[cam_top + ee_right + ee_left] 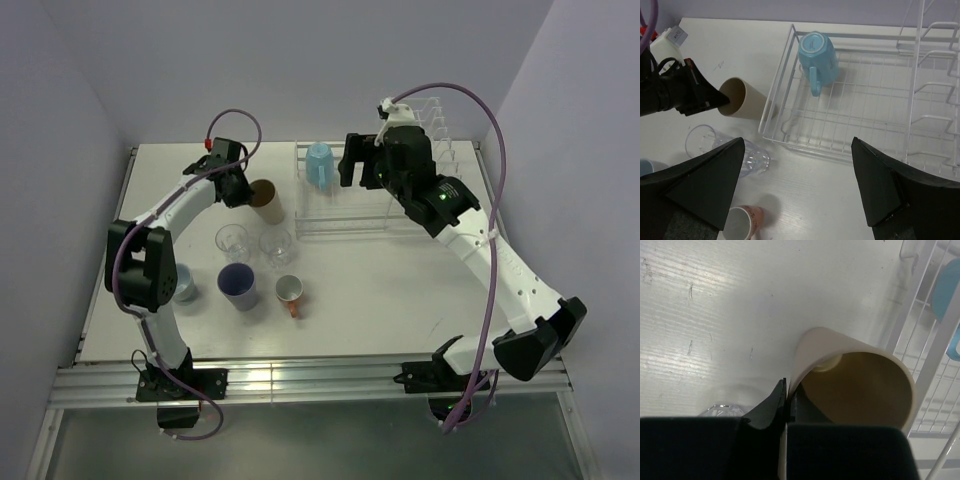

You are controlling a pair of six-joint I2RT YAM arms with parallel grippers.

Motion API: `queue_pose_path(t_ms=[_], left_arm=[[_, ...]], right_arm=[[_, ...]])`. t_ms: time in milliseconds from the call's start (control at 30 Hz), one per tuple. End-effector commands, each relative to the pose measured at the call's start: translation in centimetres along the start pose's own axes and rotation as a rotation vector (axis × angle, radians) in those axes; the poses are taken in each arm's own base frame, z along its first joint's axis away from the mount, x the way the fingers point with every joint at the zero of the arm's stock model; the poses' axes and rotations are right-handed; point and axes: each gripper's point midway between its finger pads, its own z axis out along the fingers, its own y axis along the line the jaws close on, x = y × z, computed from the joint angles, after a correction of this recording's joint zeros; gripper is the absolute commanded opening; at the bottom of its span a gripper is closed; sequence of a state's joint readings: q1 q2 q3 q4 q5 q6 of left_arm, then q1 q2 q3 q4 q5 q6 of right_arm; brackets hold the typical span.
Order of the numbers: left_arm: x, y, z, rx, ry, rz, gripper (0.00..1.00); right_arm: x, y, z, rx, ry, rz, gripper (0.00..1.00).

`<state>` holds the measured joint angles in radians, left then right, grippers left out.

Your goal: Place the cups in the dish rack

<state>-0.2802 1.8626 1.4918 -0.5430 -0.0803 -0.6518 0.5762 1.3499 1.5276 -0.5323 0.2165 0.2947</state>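
Note:
A tall tan cup [268, 203] [860, 385] [745, 100] is on the table just left of the clear dish rack [345, 218] [865, 120]. My left gripper [243, 188] [789, 390] is shut on its rim, one finger inside and one outside. A light blue cup [319, 165] [817, 52] sits upside down in the rack's low section. My right gripper [362, 163] [797, 185] hangs open above the rack's front left corner, holding nothing. On the table stand two clear glasses [231, 241] [276, 245], a purple cup [237, 285], a grey-blue mug [183, 283] and an orange-handled mug [290, 292] [742, 222].
The rack's taller section of upright dividers [435, 125] stands at the back right. Its left wall [935, 340] runs close beside the tan cup. A clear glass [705, 142] stands just in front of that cup. Walls close in the table at the back and both sides.

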Motion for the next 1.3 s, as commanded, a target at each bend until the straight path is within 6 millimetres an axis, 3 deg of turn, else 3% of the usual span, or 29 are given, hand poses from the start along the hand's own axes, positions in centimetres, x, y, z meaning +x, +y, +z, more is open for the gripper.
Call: queue_pose_path(t_ms=[0, 67, 167, 300, 367, 400, 433, 467, 500, 533, 600, 633, 700, 767, 800, 833, 967, 1167, 1267], left_arm=[[-2.6, -1.9, -3.1, 0.059, -0.083, -0.014, 0.0], [-4.3, -3.1, -5.3, 0.111, -0.128, -0.021, 0.0], [-7.5, -5.0, -10.2, 0.187, -0.209, -0.028, 0.0], [-11.0, -5.4, -17.2, 0.284, -0.318, -0.049, 0.0], [-11.4, -6.0, -19.4, 0.379, -0.328, -0.064, 0.0], [-11.1, -6.8, -22.1, 0.514, -0.309, -0.053, 0.0], [-10.8, -7.5, -22.6, 0.604, -0.312, -0.05, 0.0], [-10.2, -8.2, -23.6, 0.692, -0.287, -0.073, 0.0], [-8.6, -9.6, -26.1, 0.838, -0.232, -0.035, 0.0], [-7.2, -9.8, -25.9, 0.885, -0.184, -0.041, 0.0], [-6.6, -11.1, -28.5, 1.029, -0.179, -0.031, 0.0], [-4.8, -11.1, -28.3, 1.082, -0.115, -0.029, 0.0], [-4.5, -11.7, -30.2, 1.177, -0.122, -0.019, 0.0], [-2.9, -11.7, -30.3, 1.234, -0.049, -0.031, 0.0], [-2.8, -12.1, -31.8, 1.299, -0.086, 0.009, 0.0], [-2.1, -12.0, -31.6, 1.321, -0.065, 0.004, 0.0], [-0.8, -12.1, -33.8, 1.43, -0.024, 0.025, 0.0], [0.8, -12.1, -36.4, 1.578, 0.009, 0.066, 0.0], [1.3, -12.3, -36.1, 1.593, 0.029, 0.068, 0.0]], right_arm=[[-1.6, 0.6, -1.6, -0.041, -0.065, 0.019, 0.95], [-1.4, 0.8, -1.7, -0.056, -0.068, 0.02, 0.95], [-1.4, 1.1, -2.0, -0.082, -0.072, 0.022, 0.95], [-1.7, 1.6, -2.6, -0.118, -0.084, 0.021, 0.95], [-2.1, 2.4, -3.3, -0.168, -0.107, 0.029, 0.95], [-2.2, 2.6, -3.6, -0.186, -0.113, 0.038, 0.95], [-2.2, 2.9, -3.9, -0.209, -0.118, 0.041, 0.95], [-2.8, 3.7, -4.7, -0.257, -0.138, 0.049, 0.95], [-3.0, 4.0, -5.1, -0.278, -0.146, 0.058, 0.95], [-3.0, 4.3, -5.4, -0.302, -0.151, 0.062, 0.95], [-4.0, 5.5, -7.0, -0.386, -0.187, 0.077, 0.96], [-3.9, 5.9, -7.3, -0.415, -0.192, 0.082, 0.96], [-4.7, 7.2, -9.0, -0.509, -0.224, 0.096, 0.96], [-5.2, 8.2, -10.2, -0.591, -0.263, 0.103, 0.97], [-5.1, 9.0, -10.9, -0.652, -0.254, 0.111, 0.97], [-4.7, 9.2, -11.0, -0.675, -0.247, 0.114, 0.97], [-5.3, 10.2, -12.7, -0.772, -0.285, 0.122, 0.98], [-4.8, 10.7, -13.3, -0.865, -0.278, 0.121, 0.99], [-4.7, 11.0, -13.7, -0.909, -0.289, 0.118, 0.99]])
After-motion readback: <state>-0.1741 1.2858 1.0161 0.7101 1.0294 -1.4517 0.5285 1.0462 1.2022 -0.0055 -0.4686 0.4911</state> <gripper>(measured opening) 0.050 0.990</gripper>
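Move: At the left fingertips, already pinched by its near-left rim, the brown cup stands upright on the table, its middle about 4 cm right and 5 below; the open right gripper it goes to is some 25 cm right, 9 back and 23 higher. Two glasses stand about 11 cm back: one 6 cm right, one 3 cm left. From the right hand the cup is roughly 22 cm left, 10 ahead, 28 below; the blue mug in the rack, 10 left, 16 ahead, 27 below. Hoisting the brown cup off the table by its rim, the left hand climbs steeply some 30 cm, then swings back about 17 cm and right 8, turning over 80 degrees so the cup's base points at the right gripper. The right hand, still open, draws back about 11 cm, rises 9 and edges left, turning some 35 degrees counter-clockwise and rolling left side up to face the cup. ##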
